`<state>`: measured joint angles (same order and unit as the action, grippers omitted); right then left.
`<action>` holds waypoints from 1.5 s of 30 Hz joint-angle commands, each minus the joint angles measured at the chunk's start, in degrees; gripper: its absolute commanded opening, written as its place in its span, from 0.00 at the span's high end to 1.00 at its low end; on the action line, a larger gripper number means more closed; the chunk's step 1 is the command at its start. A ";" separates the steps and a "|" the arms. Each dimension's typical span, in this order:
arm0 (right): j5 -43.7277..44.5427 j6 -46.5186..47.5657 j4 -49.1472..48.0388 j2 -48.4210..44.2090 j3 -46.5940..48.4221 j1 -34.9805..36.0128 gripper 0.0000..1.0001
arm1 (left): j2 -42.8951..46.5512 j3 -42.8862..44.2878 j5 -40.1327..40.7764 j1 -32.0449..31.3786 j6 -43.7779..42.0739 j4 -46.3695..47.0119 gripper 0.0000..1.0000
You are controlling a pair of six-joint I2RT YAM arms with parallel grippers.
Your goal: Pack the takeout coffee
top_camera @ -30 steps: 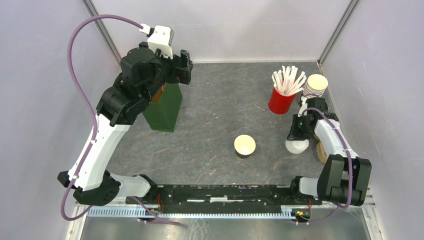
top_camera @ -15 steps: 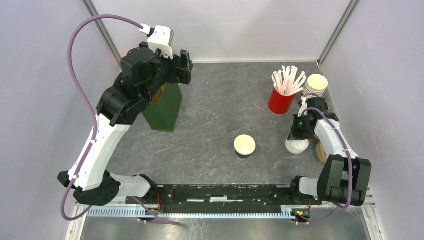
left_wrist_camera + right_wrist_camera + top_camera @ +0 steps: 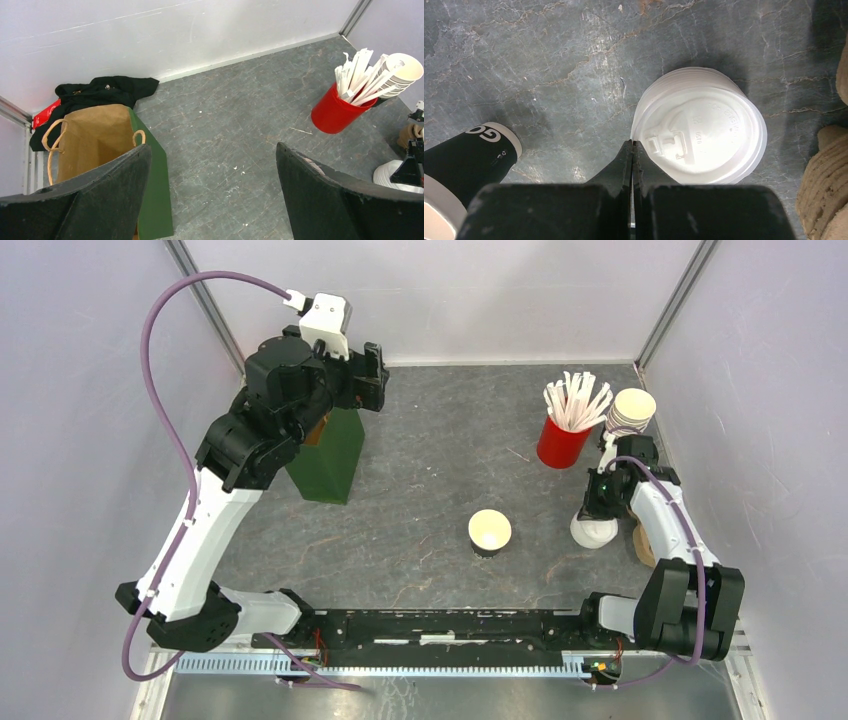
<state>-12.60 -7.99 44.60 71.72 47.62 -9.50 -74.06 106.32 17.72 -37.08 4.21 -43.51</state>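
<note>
No capped takeout coffee shows in any view. A lidless dark cup (image 3: 490, 531) with a cream inside stands mid-table; its dark side (image 3: 469, 160) shows at the lower left of the right wrist view. A white lid (image 3: 704, 125) tops a small pile of lids (image 3: 593, 533) at the right. My right gripper (image 3: 598, 510) is shut, its fingertips (image 3: 632, 143) pinching that lid's left rim. My left gripper (image 3: 368, 368) hangs wide open and holds nothing (image 3: 212, 147), high above the open green paper bag (image 3: 335, 455), whose brown inside (image 3: 92, 137) shows.
A red cup of white stirrers (image 3: 562, 440) and a stack of lidless cups (image 3: 632, 412) stand at the back right. Brown cardboard sleeves (image 3: 641, 542) lie just right of the lids. A black cloth (image 3: 100, 90) lies behind the bag by the wall.
The right gripper's jaws have closed together at the rim of the lid. The left arm has barely shifted above the bag.
</note>
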 commanded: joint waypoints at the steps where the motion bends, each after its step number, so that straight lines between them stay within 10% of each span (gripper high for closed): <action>1: 1.48 1.25 0.56 -1.56 3.07 -0.26 1.00 | 1.63 -0.48 -1.18 0.17 -0.40 2.55 0.00; 18: -1.71 1.61 6.24 -6.12 11.02 -0.20 1.00 | 5.41 -5.48 -7.50 0.10 4.57 3.00 0.00; 25: -22.18 -3.76 2.78 -12.01 14.74 0.31 1.00 | 5.11 -6.36 -14.20 -0.01 12.44 3.13 0.00; 34: -40.61 -34.96 -34.12 -14.50 11.02 6.68 1.00 | -6.30 2.37 -28.48 -0.01 33.49 2.74 0.02; 45: -40.08 -64.61 -65.72 -11.44 14.63 18.98 1.00 | 4.20 -24.75 -41.69 -0.18 56.54 34.80 0.03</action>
<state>-52.64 -58.22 -3.16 61.25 61.67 8.58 -75.59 84.05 -19.59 -37.08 50.13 -23.46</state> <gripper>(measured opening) 0.006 0.969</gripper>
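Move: The right hand already pinches the top lid's left rim, with the lid's middle some 4 cm right and 1 cm back. The open left gripper is about 38 cm left, 7 cm ahead and 38 cm above. The cup stands roughly 18 cm left and 3 cm back, the straw holder 16 cm ahead and 3 cm left. From the left hand, the lid is about 42 cm right, 8 cm back and 39 cm below. The shut right hand sweeps up 31 cm and left 20, losing the lid; left swings 14 cm right, sinking. ##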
